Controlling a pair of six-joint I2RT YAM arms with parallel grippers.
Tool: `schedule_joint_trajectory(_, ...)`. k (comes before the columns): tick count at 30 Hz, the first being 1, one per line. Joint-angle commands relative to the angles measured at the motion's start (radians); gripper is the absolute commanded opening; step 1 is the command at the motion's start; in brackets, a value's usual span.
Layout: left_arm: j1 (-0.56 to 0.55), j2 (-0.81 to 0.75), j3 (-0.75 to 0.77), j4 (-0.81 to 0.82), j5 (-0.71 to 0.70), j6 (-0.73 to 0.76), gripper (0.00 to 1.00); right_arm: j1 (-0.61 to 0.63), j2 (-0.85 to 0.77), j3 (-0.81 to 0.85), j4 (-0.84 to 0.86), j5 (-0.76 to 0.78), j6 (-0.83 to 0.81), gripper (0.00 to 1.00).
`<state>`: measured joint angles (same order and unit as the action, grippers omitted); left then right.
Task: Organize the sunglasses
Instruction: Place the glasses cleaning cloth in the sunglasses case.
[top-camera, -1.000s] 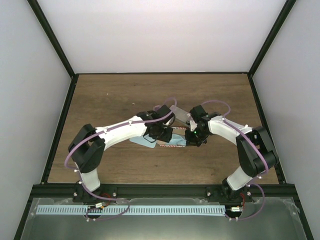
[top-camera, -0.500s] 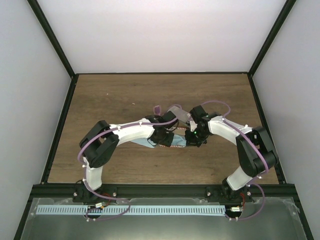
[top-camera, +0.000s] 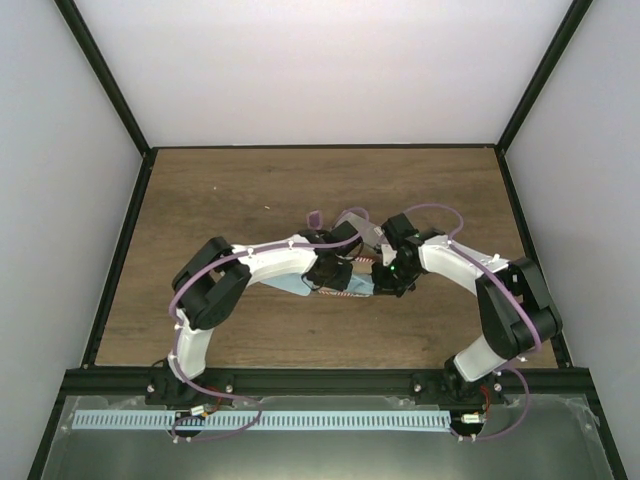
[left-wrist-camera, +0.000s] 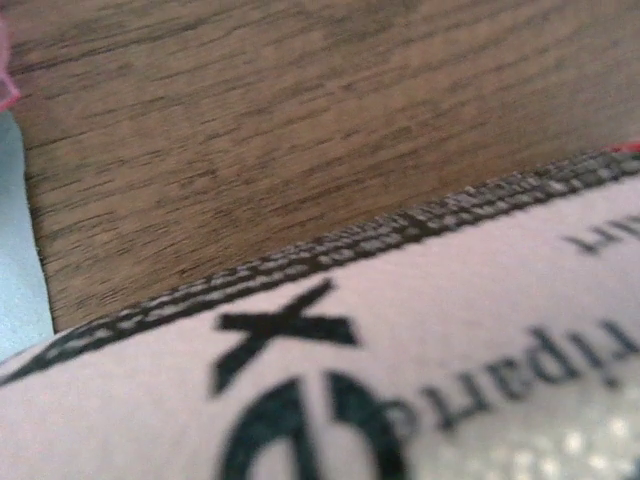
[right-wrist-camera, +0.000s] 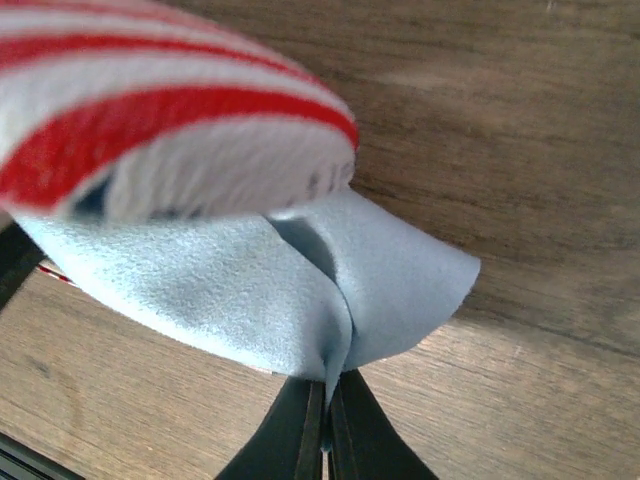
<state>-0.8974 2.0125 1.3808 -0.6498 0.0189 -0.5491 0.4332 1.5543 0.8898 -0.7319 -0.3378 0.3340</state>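
A small pair of sunglasses (top-camera: 314, 217) with purple-pink lenses lies on the wood just beyond my left wrist. My left gripper (top-camera: 328, 277) is pressed down on the oval pink-striped case (top-camera: 351, 289). In the left wrist view the case's printed side (left-wrist-camera: 420, 360) and its zipper fill the lower part of the picture, and the fingers are hidden. My right gripper (right-wrist-camera: 326, 430) is shut on a fold of the light blue cloth (right-wrist-camera: 250, 290). That cloth runs under the striped case (right-wrist-camera: 150, 110). In the top view the right gripper (top-camera: 383, 279) sits at the case's right end.
A clear grey case (top-camera: 358, 221) lies between the two wrists toward the back. A strip of blue cloth (top-camera: 291, 286) pokes out left of the striped case. Black frame rails border the wooden table (top-camera: 220, 190) on both sides.
The left arm's elbow swung right and forward and its gripper slid a little right along the striped case, uncovering the purple sunglasses. The right arm barely moved.
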Motion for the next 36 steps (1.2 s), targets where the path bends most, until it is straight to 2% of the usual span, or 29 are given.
schedule_joint_trajectory(1,-0.010,0.036,0.028,0.009,-0.006,-0.011,0.26,-0.005,-0.030,-0.017,-0.003,-0.008,0.011,0.01)
schedule_joint_trajectory(4,-0.015,0.048,0.031,0.007,-0.010,-0.014,0.08,-0.005,-0.034,-0.023,0.001,-0.011,0.013,0.01)
schedule_joint_trajectory(5,-0.017,0.053,0.031,0.007,-0.007,-0.015,0.05,-0.005,-0.033,-0.023,-0.001,-0.012,0.012,0.01)
schedule_joint_trajectory(11,-0.025,0.042,0.019,-0.001,-0.021,-0.029,0.04,-0.005,-0.033,-0.025,-0.001,-0.008,0.011,0.01)
schedule_joint_trajectory(22,-0.026,-0.090,-0.025,-0.036,-0.118,-0.037,0.04,-0.004,-0.030,-0.020,0.009,-0.012,0.018,0.01)
schedule_joint_trajectory(36,-0.026,-0.152,-0.083,-0.053,-0.146,-0.055,0.04,0.033,-0.015,0.036,-0.010,0.007,0.025,0.01)
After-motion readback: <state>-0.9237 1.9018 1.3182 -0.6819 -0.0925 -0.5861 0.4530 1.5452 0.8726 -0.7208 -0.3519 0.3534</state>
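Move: The free end of the glasses cleaning cloth lies right between the left gripper's half-open fingers; for the right gripper, which already pinches the other end, it is about 8 cm to the left and 1 cm ahead. From the left hand, the open sunglasses case has its middle roughly 3 cm ahead and 1 cm to the right, a little lower. The second cloth lies some 11 cm left and 1 cm ahead, the pink glasses about 12 cm ahead and 5 cm left. Shut the left gripper on the free end of the cleaning cloth, holding the hand almost still low over the case's near shell. With the end pinched, lift it nearly straight up about 3 cm, then ease it left, about 2 cm in all, sinking slightly. Keep the other end pinched in the right gripper, which only settles back about 1 cm. ##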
